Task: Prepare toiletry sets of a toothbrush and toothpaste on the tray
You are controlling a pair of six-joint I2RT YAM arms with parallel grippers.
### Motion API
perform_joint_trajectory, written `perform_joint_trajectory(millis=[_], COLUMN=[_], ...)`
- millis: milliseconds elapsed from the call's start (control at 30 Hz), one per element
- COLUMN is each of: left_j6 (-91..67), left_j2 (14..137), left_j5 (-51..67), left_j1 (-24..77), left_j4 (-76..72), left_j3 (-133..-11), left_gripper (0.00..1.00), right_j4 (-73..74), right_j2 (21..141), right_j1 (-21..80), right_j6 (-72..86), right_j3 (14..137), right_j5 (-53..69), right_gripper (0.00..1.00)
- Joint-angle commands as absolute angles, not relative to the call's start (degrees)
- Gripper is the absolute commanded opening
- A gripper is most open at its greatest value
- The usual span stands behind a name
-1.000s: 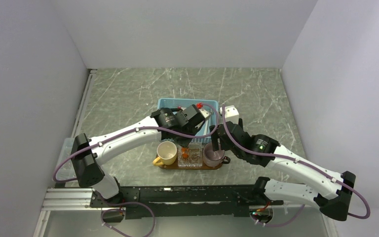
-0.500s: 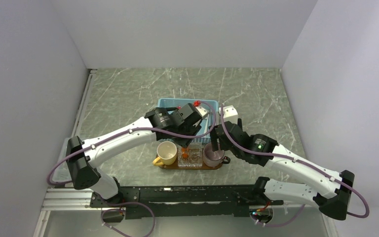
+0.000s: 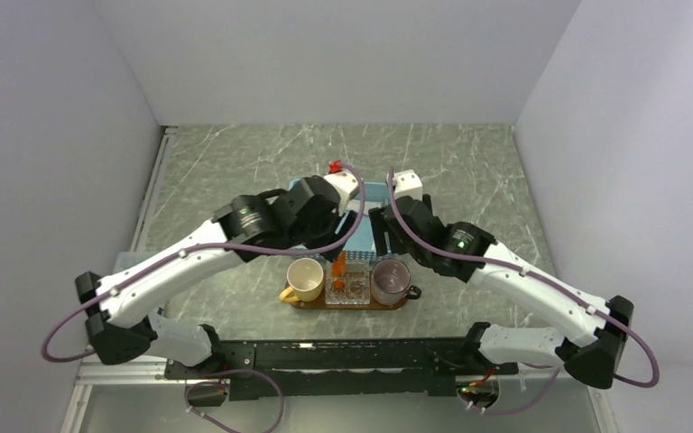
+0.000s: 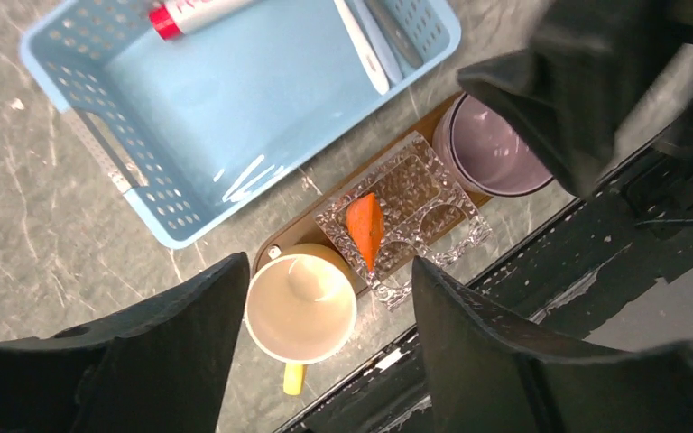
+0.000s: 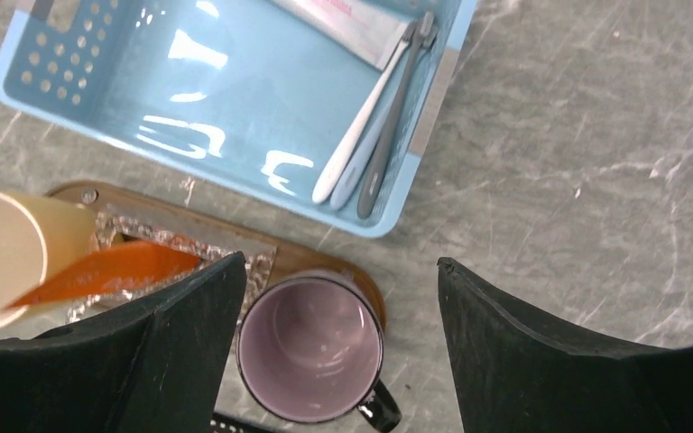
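Observation:
The brown wooden tray (image 4: 286, 244) carries a yellow cup (image 4: 300, 307), a clear glass holder (image 4: 415, 203) and a purple mug (image 5: 311, 347). An orange tube (image 4: 365, 225) stands tilted in the glass holder, free of any grip. My left gripper (image 4: 329, 264) hangs open above the cup and holder, empty. Over the purple mug my right gripper (image 5: 340, 262) is open and empty too. In the blue basket (image 5: 217, 99) lie a white tube (image 5: 343, 18) with a red cap (image 4: 162, 20) and thin toothbrushes (image 5: 370, 135).
In the top view both arms cover most of the basket (image 3: 365, 191), behind the tray (image 3: 347, 302). The right arm (image 4: 595, 90) fills the upper right of the left wrist view. A black mounting rail (image 3: 343, 356) runs just in front of the tray.
My left gripper has opened, let go of the orange tube in the glass holder and risen back toward the basket. The right gripper has stayed open above the purple mug.

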State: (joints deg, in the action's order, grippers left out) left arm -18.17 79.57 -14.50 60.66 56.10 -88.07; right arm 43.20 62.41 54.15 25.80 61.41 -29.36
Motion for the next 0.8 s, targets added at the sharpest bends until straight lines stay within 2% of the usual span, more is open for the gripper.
perform_joint_trajectory(millis=[0, 233, 367, 767], left_j6=[-16.7, -15.3, -14.8, -11.9], left_j2=[73.7, 69.1, 66.3, 59.0], left_j5=[-18.2, -21.4, -23.4, -23.9], left_j1=[60.5, 59.8, 58.9, 56.5], left_j4=[54.0, 54.7, 53.7, 50.9], left_j3=[-90.4, -89.3, -86.9, -77.8], left_gripper=[0.75, 0.87, 0.99, 0.99], right_j4=[40.4, 37.1, 36.7, 34.3], right_j2=[67.1, 75.1, 81.7, 100.6], right_j1=[51.9, 45.8, 43.5, 39.5], right_j6=[22.0, 18.2, 17.8, 18.3], right_j3=[67.6, 73.5, 77.6, 88.1], right_j5=[-27.4, -20.6, -17.2, -8.9], right_gripper=[0.8, 0.8, 0.8, 0.79])
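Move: The white toothpaste tube lies in the basket about 14 cm ahead of the right hand, 10 cm to its left and 17 cm below. The toothbrushes, also in the basket, are some 7 cm ahead and 3 cm left of that hand; the purple mug stands about 9 cm back and 2 cm left, 14 cm down. From the left hand, the white tube is roughly 21 cm ahead and 4 cm right, 20 cm lower; the orange toothpaste in the clear holder is 2 cm back and 1 cm right, 13 cm down. The white toothpaste tube is what the right hand heads for: forward about 12 cm and left 7 cm, level at first, then sinking 5 cm into a tip-down tilt of some 10 degrees, jaws staying open over the basket. Meanwhile the left hand leaves the standing orange toothpaste, rising 6 cm and swinging 8 cm left as its fingers open fully and tip upward. ##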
